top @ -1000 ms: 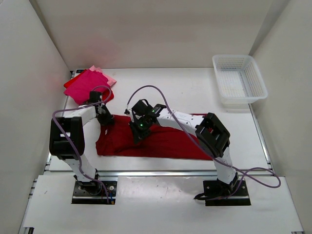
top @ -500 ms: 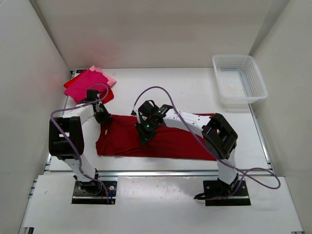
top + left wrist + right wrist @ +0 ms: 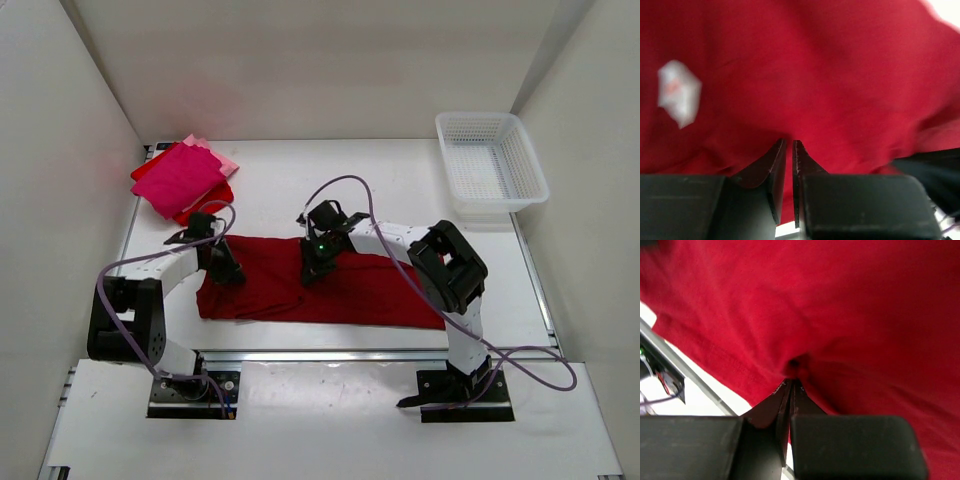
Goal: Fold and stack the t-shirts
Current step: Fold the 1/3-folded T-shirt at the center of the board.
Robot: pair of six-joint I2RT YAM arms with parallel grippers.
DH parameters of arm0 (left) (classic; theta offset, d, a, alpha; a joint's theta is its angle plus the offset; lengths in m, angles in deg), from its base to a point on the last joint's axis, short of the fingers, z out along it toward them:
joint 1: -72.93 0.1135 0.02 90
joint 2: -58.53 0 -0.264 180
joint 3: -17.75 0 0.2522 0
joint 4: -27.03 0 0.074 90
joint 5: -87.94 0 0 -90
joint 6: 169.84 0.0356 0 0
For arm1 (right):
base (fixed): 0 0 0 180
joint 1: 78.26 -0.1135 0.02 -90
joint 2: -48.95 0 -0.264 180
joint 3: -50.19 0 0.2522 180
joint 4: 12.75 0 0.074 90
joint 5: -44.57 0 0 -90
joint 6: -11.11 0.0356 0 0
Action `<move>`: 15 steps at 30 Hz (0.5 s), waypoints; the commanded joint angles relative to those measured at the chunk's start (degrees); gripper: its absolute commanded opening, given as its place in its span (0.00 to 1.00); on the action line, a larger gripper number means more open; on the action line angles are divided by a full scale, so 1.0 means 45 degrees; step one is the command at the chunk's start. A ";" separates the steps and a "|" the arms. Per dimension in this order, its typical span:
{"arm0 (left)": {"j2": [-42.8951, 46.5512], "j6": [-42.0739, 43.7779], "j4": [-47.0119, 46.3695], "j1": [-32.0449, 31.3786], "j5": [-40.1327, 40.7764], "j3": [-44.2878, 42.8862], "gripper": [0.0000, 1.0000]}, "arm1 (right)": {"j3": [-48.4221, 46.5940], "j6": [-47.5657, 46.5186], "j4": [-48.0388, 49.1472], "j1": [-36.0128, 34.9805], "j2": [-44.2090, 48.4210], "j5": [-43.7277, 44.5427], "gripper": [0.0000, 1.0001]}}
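The dark red t-shirt [image 3: 370, 290] lies spread as a wide band across the near middle of the table. My left gripper [image 3: 226, 270] is down on its left end, jaws nearly closed with red cloth [image 3: 805, 75] filling the thin gap [image 3: 789, 142]. At the shirt's upper middle, my right gripper [image 3: 312, 270] is shut, and the cloth [image 3: 850, 315] puckers into a small pinch at its tips [image 3: 791, 381]. Three folded t-shirts are stacked at the back left: magenta [image 3: 178, 178] on top, light pink [image 3: 226, 160] and bright red [image 3: 208, 205] showing underneath.
A white lattice basket [image 3: 490, 165] stands at the back right. White walls close in the table on the left, back and right. A metal rail [image 3: 330, 353] runs along the table's near edge. A white patch [image 3: 679, 92] shows on the cloth in the left wrist view.
My left gripper has moved nearer and slightly right along the shirt's left end. My right gripper has shifted right, opened briefly and shut on a pinch of cloth.
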 commanded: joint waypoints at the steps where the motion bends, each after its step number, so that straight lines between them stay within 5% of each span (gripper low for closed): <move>1: 0.0835 0.0493 0.0565 0.1099 -0.0423 0.0799 0.21 | -0.0100 0.0476 0.0429 0.0248 0.0357 0.0473 0.00; 8: 0.0796 0.0556 0.1700 0.1416 -0.1297 -0.0291 0.20 | -0.0878 -0.0225 -0.1288 0.0249 0.1431 -0.0132 0.05; 11: 0.0584 0.0125 0.2070 0.0250 -0.1830 -0.1967 0.21 | -0.2029 -0.0636 -0.1856 0.0463 0.1454 -0.0696 0.06; 15: 0.0698 -0.0577 0.1916 -0.1549 -0.2003 -0.1938 0.20 | -0.4254 -0.1164 -0.2775 0.0815 0.0402 -0.0991 0.05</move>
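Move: Under both hands, a couple of centimetres down, lies the dark red T-shirt: its middle is about 20 cm to the left hand's right and level with it, and about 4 cm to the right of the right hand, also level. The folded-in flap ends some 16 cm right of the left hand and 4 cm back, its white tag about 4 cm left and 3 cm ahead. The folded stack sits roughly 24 cm ahead and 11 cm left of that hand. Brushing low over the folded-in flap, the left hand goes about 3 cm back and left while sinking slightly, then turns round and rises some 6 cm, swinging right and forward. The right hand lingers low by the flap's end, then lifts about 7 cm and moves a little forward, off the cloth. Both keep their fingers as they were, the right's shut, the left's slightly parted. ##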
